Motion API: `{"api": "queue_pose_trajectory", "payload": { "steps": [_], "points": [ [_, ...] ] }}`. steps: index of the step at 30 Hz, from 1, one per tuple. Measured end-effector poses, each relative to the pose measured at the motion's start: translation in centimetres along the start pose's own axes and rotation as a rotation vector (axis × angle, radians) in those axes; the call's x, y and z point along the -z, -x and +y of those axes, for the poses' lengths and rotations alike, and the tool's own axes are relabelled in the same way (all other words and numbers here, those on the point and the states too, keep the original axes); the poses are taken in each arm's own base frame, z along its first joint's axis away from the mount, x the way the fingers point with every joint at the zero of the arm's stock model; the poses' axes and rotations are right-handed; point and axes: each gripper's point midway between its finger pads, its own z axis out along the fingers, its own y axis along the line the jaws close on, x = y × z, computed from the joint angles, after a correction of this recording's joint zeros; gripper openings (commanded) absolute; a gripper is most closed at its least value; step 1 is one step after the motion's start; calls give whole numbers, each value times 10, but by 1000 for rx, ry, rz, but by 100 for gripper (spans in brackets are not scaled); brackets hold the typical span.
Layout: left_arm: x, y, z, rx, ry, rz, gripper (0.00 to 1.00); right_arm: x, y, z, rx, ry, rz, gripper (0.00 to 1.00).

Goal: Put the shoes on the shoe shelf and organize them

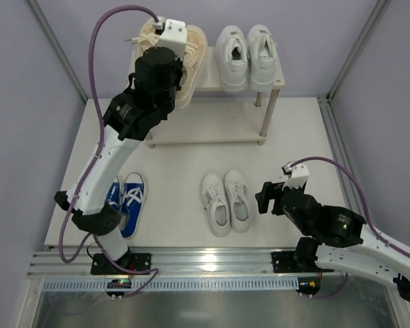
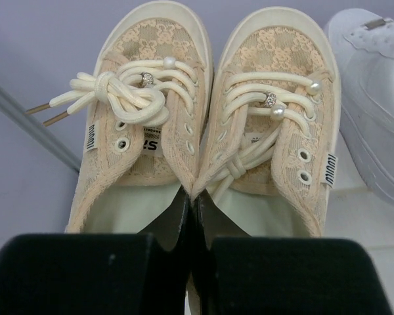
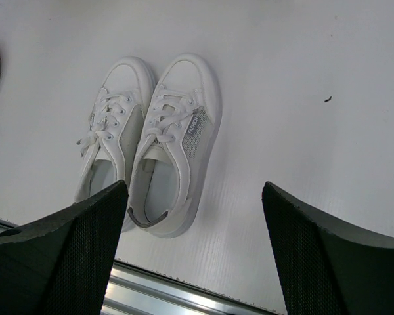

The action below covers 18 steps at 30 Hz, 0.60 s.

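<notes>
My left gripper (image 2: pixel 192 193) is shut on the beige canvas shoes, pinching the two inner collars together. That pair (image 1: pixel 193 65) sits over the left half of the shoe shelf's top board (image 1: pixel 208 80); the arm hides whether the soles rest on it. The large white pair (image 1: pixel 247 58) stands on the right half, and one of them shows in the left wrist view (image 2: pixel 374 98). The smaller white pair (image 1: pixel 225 201) lies on the table, toes toward the shelf. My right gripper (image 3: pixel 196 190) hangs open just right of that pair (image 3: pixel 164 131), holding nothing. The blue pair (image 1: pixel 126 201) lies beside the left arm's base.
The shelf's lower board (image 1: pixel 212 130) is bare. Slim metal legs (image 1: pixel 266 113) stand at the shelf's right end. A metal rail (image 1: pixel 212 263) runs along the table's near edge, and grey walls close in both sides and the back.
</notes>
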Motion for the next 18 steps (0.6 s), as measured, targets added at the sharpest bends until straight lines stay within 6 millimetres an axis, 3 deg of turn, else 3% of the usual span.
{"api": "queue_pose_trajectory", "payload": {
  "steps": [3,10,14,18],
  "points": [
    [-37,-1,7,24,46,-19,0,-1,-1,0,7,-4,5,85],
    [-108,-37,36,25,132,31,0,-1,-3,0,-7,-9,11,85],
    [-127,-48,40,42,124,47,0,-2,-9,-3,-10,-21,26,85],
    [-131,-48,34,66,86,41,0,-3,-10,-4,-11,-29,32,85]
  ]
}}
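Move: The left hand holds the beige pair in front of the free left part of the upper shelf board, whose middle is roughly 15 cm ahead, 4 cm to its left and 10 cm below. On that board the white pair stands some 15 cm ahead of this hand and 21 cm to its right; the board's left end is about 15 cm ahead and 16 cm left. From the right hand the free place lies around 36 cm ahead, 33 cm left and 20 cm up. Keep the left gripper shut on the two adjoining inner sides of the beige shoes and carry them, toes first, about 13 cm forward over the upper board, drifting some 5 cm left, away from the white pair. After the first few centimetres let the hand sink about 5 cm towards the board, easing to a stop. ##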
